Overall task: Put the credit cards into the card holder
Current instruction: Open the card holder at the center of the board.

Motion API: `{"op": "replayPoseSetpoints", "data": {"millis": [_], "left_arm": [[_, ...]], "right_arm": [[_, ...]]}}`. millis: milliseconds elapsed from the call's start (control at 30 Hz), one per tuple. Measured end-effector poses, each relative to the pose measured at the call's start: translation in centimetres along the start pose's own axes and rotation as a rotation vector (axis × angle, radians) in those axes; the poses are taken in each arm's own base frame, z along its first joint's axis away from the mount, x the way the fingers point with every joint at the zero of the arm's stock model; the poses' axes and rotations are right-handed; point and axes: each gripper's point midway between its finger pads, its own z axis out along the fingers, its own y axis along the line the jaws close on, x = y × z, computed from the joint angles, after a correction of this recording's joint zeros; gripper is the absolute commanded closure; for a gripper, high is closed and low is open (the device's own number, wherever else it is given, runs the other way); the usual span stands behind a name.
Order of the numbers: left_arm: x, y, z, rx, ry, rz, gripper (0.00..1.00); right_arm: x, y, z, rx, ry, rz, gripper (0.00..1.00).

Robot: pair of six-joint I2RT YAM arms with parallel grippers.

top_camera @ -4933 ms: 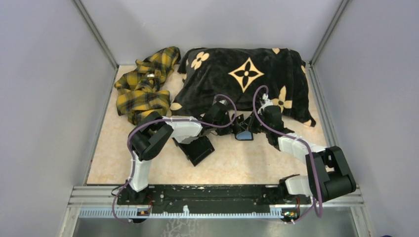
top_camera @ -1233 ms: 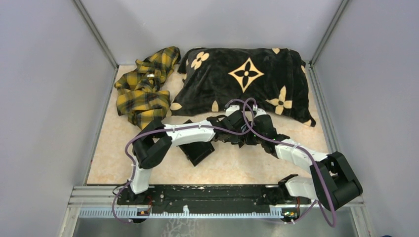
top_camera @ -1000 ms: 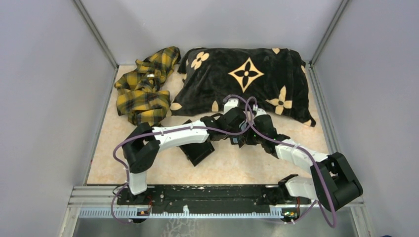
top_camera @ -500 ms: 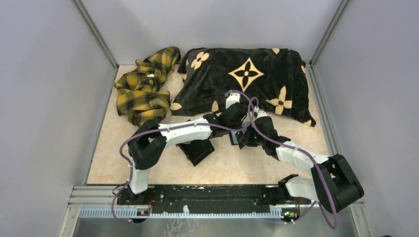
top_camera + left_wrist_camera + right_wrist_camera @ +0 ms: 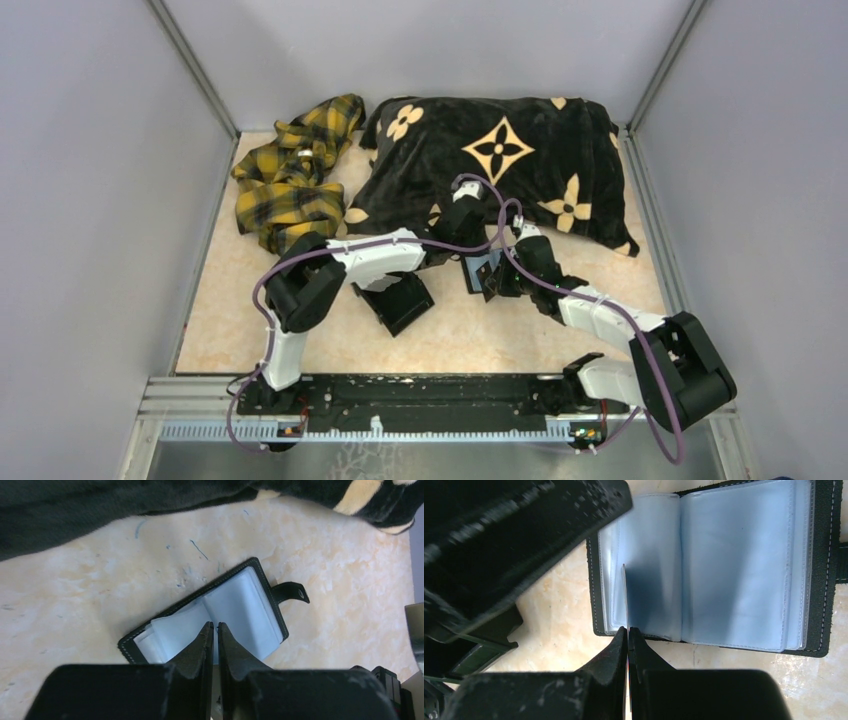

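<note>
The card holder [image 5: 478, 272] lies open on the table, black with bluish clear sleeves [image 5: 734, 565]. My right gripper [image 5: 628, 628] is shut on a credit card [image 5: 625, 595], seen edge-on; the card's far end reaches over the holder's left sleeves. In the top view the right gripper [image 5: 497, 283] sits at the holder's near right side. My left gripper [image 5: 215, 624] hovers above the holder [image 5: 245, 605], its jaws together but for a thin slit, with nothing seen between them. From above, the left gripper [image 5: 463, 243] is just behind the holder. Its dark body [image 5: 514, 540] fills the right wrist view's upper left.
A larger black tray [image 5: 398, 300] lies left of the holder under the left forearm. A black flower-patterned cushion [image 5: 500, 150] and a yellow plaid cloth [image 5: 295, 175] fill the back of the table. The holder's snap strap [image 5: 290, 591] sticks out to its side.
The left gripper has drawn back from over the holder toward the cushion and its elbow has pulled in. The right gripper has stayed at the holder, still shut on the card.
</note>
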Motion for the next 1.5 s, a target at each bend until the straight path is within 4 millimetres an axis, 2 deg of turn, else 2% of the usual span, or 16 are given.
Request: {"op": "replayPoseSetpoints", "data": {"millis": [400,600,900,1000,1500], "left_arm": [[3.8,-0.6,1.4,0.074,0.130,-0.001,0.87],[4.1,-0.3,1.4,0.067,0.135,-0.020,0.87],[5.0,1.0,1.0,0.048,0.122,-0.077,0.85],[6.1,2.8,1.0,0.005,0.142,-0.088,0.83],[6.4,4.2,-0.6,-0.013,0.121,-0.119,0.83]], "right_arm": [[0.2,-0.1,0.0,0.002,0.010,0.001,1.00],[0.4,-0.1,-0.2,0.004,0.017,0.002,1.00],[0.9,0.1,-1.4,-0.004,0.037,0.000,1.00],[0.3,0.4,-2.0,-0.011,0.009,-0.011,1.00],[-0.8,-0.3,-3.1,0.039,-0.036,-0.041,1.00]]}}
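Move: The card holder already lies spread open, its middle about 6 cm below the left hand, roughly 1 cm back and 2 cm to its right. The black card held by the right hand is some 6 cm back and 2 cm right of the left hand, 5 cm lower; the open black box lies about 23 cm left and 7 cm back. From the right hand, the holder's middle is about 6 cm ahead, 1 cm left and 2 cm down. The card holder's left page is met by the left hand, whose nearly shut fingertips sink about 6 cm while drawing back some 4 cm, first drifting slightly right, then sweeping left by 5 cm in all and dragging along the page; the wrist tips down some 10 degrees. In the later half the right hand, still pinching the black card, rises about 2.5 cm off the holder and eases slightly back and right. ##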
